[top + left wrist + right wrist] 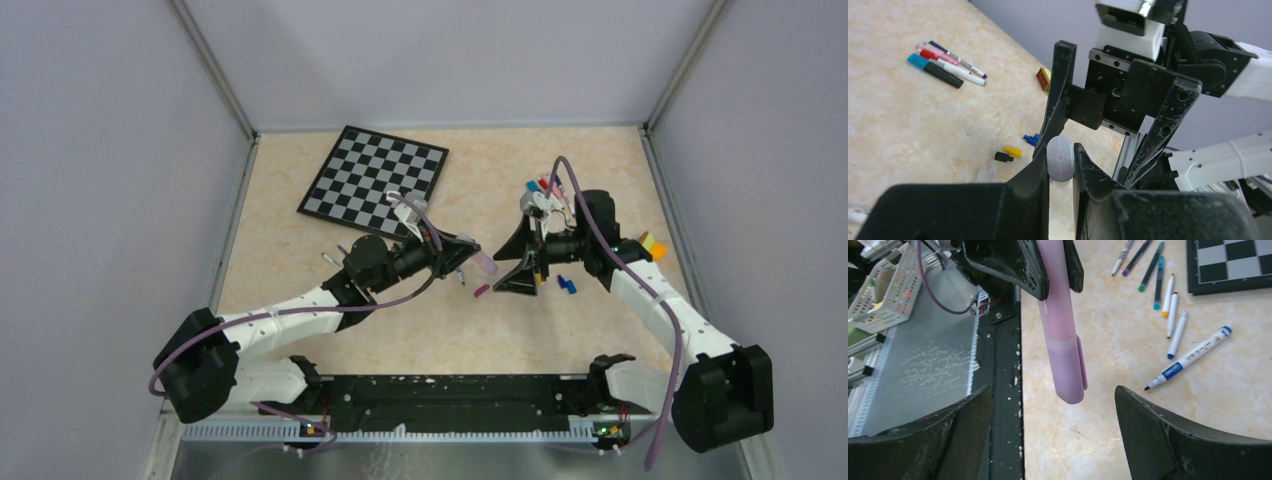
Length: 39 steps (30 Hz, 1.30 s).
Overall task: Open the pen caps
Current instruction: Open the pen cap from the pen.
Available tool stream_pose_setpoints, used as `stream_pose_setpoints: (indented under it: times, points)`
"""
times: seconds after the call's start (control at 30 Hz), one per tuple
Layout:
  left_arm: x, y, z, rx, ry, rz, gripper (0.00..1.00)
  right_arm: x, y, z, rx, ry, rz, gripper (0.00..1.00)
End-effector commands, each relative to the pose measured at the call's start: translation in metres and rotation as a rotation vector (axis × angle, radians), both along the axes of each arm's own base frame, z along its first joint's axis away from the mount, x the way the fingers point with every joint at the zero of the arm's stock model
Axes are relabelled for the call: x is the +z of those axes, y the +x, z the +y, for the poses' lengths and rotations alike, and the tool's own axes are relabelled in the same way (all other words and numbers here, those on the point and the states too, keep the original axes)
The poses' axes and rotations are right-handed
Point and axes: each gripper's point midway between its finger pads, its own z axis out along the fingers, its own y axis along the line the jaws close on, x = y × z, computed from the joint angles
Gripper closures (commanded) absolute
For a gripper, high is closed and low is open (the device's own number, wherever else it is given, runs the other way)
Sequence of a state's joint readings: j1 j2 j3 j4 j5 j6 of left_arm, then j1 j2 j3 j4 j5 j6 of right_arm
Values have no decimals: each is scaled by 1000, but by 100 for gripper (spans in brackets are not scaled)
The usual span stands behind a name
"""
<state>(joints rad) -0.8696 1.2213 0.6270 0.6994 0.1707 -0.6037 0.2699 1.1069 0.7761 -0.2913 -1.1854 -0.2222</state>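
Observation:
My left gripper (pixel 1062 167) is shut on a pink pen (pixel 1060 325), whose pale rounded butt end (pixel 1061 159) shows between the fingers. The pen points at my right gripper (pixel 1054 395). Its purple cap (pixel 1068 372) is on, with its tip hanging just between the right fingertips and touching neither. The right gripper is wide open and holds nothing. From above, the left gripper (pixel 455 255) and right gripper (pixel 522 272) face each other at mid-table. Loose caps lie on the table: blue (pixel 1031 139), yellow (pixel 1013 151), black (pixel 1003 157) and a pink one (pixel 481 291).
A chessboard (pixel 375 180) lies at the back left, with several pens (pixel 1168 300) and an uncapped blue-labelled marker (pixel 1193 357) near it. More capped pens (pixel 945 65) lie at the back right, beside a yellow-orange block (pixel 653 245). The black base rail (pixel 450 395) runs along the near edge.

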Motion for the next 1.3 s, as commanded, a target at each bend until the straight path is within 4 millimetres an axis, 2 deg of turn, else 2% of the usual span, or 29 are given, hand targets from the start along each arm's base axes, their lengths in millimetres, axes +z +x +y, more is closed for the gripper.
stream_pose_setpoints:
  times: [0.0, 0.27, 0.63, 0.9, 1.27]
  points:
    - [30, -19, 1, -121, -27, -207, 100, 14, -14, 4, 99, 83, -26, 12]
    - [28, -29, -12, -236, -16, -232, 100, 13, -22, 10, 148, 125, 32, 16]
    - [30, -36, -16, -287, -32, -251, 100, -4, -29, 20, 180, 67, 43, 21]
    - [29, -36, -14, -283, -31, -254, 100, -3, -29, 23, 194, 62, 36, 38]
    - [28, -38, -16, -300, -35, -246, 100, 2, -30, 23, 205, 78, 19, 47]
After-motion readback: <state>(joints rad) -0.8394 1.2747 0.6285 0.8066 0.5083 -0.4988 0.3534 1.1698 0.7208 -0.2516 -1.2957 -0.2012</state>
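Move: The pink highlighter's cap lies about 3 cm to the left of the right hand, 1 cm ahead and roughly level with it. From the left hand, which still grips the pen's other end, the cap is some 4 cm back, 4 cm to the right and 3 cm below. Counted from the right hand and about 15 cm down on the table, the magenta cap is 1 cm ahead and 2 cm left, the white-blue marker 5 cm ahead and 7 cm left, the black cap 5 cm ahead and 9 cm right. Draw the left gripper, keeping its hold on the highlighter, back about 4 cm and a little right, turning it clockwise nearly 20 degrees to present the cap. Bring the wide-open right gripper back some 3 cm too, then left and down about 2 cm around the cap, turning slightly counter-clockwise, and narrow its fingers to roughly half open without gripping yet. ##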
